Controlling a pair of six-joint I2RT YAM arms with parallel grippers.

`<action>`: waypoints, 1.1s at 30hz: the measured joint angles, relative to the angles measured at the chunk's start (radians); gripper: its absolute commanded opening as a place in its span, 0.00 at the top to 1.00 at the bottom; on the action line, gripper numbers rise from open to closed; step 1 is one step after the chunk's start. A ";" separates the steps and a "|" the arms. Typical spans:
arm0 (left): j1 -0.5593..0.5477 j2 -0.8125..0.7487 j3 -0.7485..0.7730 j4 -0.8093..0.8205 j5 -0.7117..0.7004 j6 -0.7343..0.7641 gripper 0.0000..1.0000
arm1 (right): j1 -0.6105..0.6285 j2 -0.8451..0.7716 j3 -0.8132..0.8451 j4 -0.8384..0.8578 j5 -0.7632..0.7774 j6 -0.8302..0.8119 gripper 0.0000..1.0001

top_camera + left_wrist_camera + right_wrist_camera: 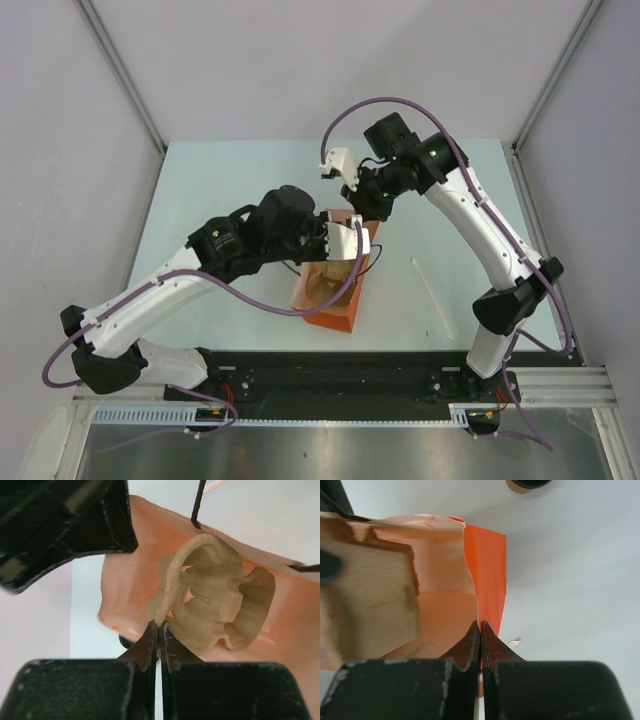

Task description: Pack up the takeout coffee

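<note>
The takeout coffee shows only as a tan rim and black lid at the top edge of the right wrist view, standing on the table beyond the bag. An orange paper bag stands open at mid-table. My left gripper is shut on the rim of a tan moulded-pulp cup carrier that sits inside the bag's mouth. My right gripper is shut on the bag's orange side wall at its top edge. In the top view both grippers meet over the bag, and the arms hide the cup.
A thin white stick lies on the table right of the bag. The bag's black cord handles stick up at its rim. The pale table is fenced by grey walls at the back and sides.
</note>
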 measured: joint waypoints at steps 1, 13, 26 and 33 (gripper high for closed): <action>-0.009 -0.008 -0.019 0.005 -0.009 -0.006 1.00 | 0.014 -0.017 -0.010 -0.001 0.003 0.000 1.00; -0.061 -0.053 -0.137 0.054 -0.069 -0.096 1.00 | 0.091 -0.098 -0.062 -0.002 0.010 0.000 1.00; -0.077 -0.101 -0.269 0.190 -0.201 -0.129 1.00 | 0.097 -0.098 -0.077 -0.003 -0.023 0.000 1.00; -0.095 -0.092 -0.297 0.213 -0.215 -0.113 1.00 | 0.097 -0.098 -0.077 -0.003 -0.045 -0.010 1.00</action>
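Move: The left hand already grips the brown cup tray by its edge. The orange bag it is lowering the tray into has its middle some 5 cm back of this hand and 15 cm below; the lidded coffee cup stands about 12 cm ahead, 10 cm left and 25 cm below. From the right hand, already pinching the bag's far right rim, the bag's middle lies about 12 cm back, 7 cm left and 12 cm down, the cup 5 cm ahead, 15 cm left and 21 cm down. Still pinching the bag's far right rim, the right hand draws it back towards the robot about 5 cm, mostly in one quick early tug, easing a little left. Meanwhile the left hand, fingers kept shut on the tray's edge, lowers it some 5 cm into the bag, shifting back a couple of centimetres and then forward again, while the wrist turns roughly 10 degrees counter-clockwise. ##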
